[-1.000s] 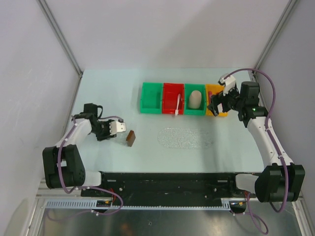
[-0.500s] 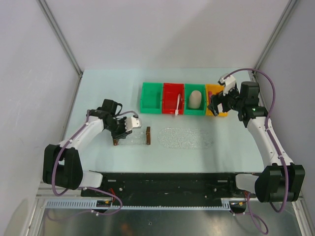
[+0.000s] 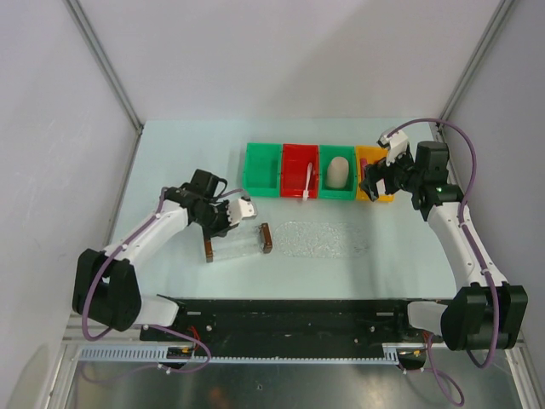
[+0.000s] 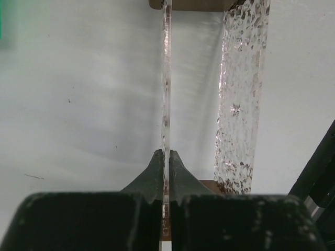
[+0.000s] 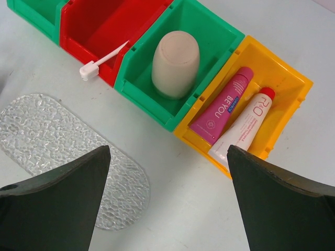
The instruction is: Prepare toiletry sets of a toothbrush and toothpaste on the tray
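The tray (image 3: 241,247), clear and bumpy with a brown block handle (image 3: 266,239) at each short end, lies left of centre. My left gripper (image 3: 236,223) is shut on its far long wall; in the left wrist view the thin clear wall (image 4: 166,94) runs up from between the closed fingers (image 4: 155,175). The white toothbrush (image 3: 305,183) (image 5: 102,60) sticks out of the red bin (image 3: 299,170). The magenta toothpaste (image 5: 222,107) lies in the yellow bin (image 5: 285,78). My right gripper (image 3: 375,181) (image 5: 168,157) hangs open and holds nothing, over that bin.
A white tube with a red cap (image 5: 243,128) lies beside the toothpaste. A beige cup (image 3: 338,172) sits in one green bin; another green bin (image 3: 261,169) is at the row's left end. A clear bumpy oval sheet (image 3: 319,239) lies flat right of the tray.
My left gripper has moved right and closed on the tray's wall. The tray has shifted right with it, close to the oval sheet. The right arm has not moved.
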You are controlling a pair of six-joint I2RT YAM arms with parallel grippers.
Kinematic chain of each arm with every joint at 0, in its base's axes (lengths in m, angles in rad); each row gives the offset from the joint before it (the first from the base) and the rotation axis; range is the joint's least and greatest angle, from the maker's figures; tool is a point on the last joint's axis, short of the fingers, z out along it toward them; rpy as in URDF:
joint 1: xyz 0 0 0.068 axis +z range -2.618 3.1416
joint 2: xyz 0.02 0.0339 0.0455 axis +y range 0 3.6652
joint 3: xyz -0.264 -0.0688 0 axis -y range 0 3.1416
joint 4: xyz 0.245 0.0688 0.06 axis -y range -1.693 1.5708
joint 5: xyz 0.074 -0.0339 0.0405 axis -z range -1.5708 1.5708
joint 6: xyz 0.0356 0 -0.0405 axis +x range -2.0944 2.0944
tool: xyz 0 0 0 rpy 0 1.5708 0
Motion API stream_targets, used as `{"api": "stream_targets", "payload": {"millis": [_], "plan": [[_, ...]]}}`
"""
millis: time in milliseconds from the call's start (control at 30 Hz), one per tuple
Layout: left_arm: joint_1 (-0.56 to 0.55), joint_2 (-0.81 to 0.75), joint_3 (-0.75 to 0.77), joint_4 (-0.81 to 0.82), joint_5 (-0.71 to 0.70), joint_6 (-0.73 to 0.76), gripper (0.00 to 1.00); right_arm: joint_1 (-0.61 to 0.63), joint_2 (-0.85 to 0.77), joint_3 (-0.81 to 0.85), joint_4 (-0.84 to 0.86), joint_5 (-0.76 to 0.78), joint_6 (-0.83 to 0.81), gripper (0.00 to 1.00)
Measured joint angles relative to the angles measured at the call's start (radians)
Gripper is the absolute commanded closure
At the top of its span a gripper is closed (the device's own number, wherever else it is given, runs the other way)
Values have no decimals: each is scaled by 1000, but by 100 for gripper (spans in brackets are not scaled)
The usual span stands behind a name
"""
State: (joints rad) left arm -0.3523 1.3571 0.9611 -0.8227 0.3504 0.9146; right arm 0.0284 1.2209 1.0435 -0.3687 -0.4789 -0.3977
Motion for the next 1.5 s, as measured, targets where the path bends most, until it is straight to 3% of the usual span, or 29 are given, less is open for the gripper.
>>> {"api": "stream_targets", "payload": {"millis": [233,500,733,1100,1267,1500], "plan": [[-32,-5,0,39,-39,-51,100,-1,0,0,0,0,0,0],[-195,-42,69,141,-204,-133,100,-1,0,0,1,17,2,0],[-372,-49,80,329,-395,-186,100,0,1,0,9,63,4,0],[-636,-32,-35,771,-688,-169,100,-23,23,0,31,151,7,0],[-766,51,-98,935,-790,-103,100,-92,29,0,38,152,31,0],[-847,183,-100,1083,-892,-48,100,-166,29,0,45,151,53,0]]}}
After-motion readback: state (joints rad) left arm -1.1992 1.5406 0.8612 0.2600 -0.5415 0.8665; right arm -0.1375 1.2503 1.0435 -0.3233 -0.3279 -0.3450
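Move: My left hand already pinches the far wall of the wooden-ended tray. The clear textured mat I carry it towards lies about 26 cm to the right, level with the hand and some 4 cm below; the red bin is 23 cm ahead and 20 cm right, the empty green bin 23 ahead and 10 right. From my open right hand, the white toothpaste is 14 cm ahead, 2 right and 16 below, the mat 8 back and 16 left. Keeping the tray wall pinched, I lift my left hand about 11 cm while swinging it right, then sink roughly 4 cm as I go on, some 22 cm rightward in all, towards the mat. Meanwhile my wrist tips up about 55 degrees, so the fingers point mostly forward. My right hand, still wide open and touching nothing, slides about 9 cm right and turns clockwise. ##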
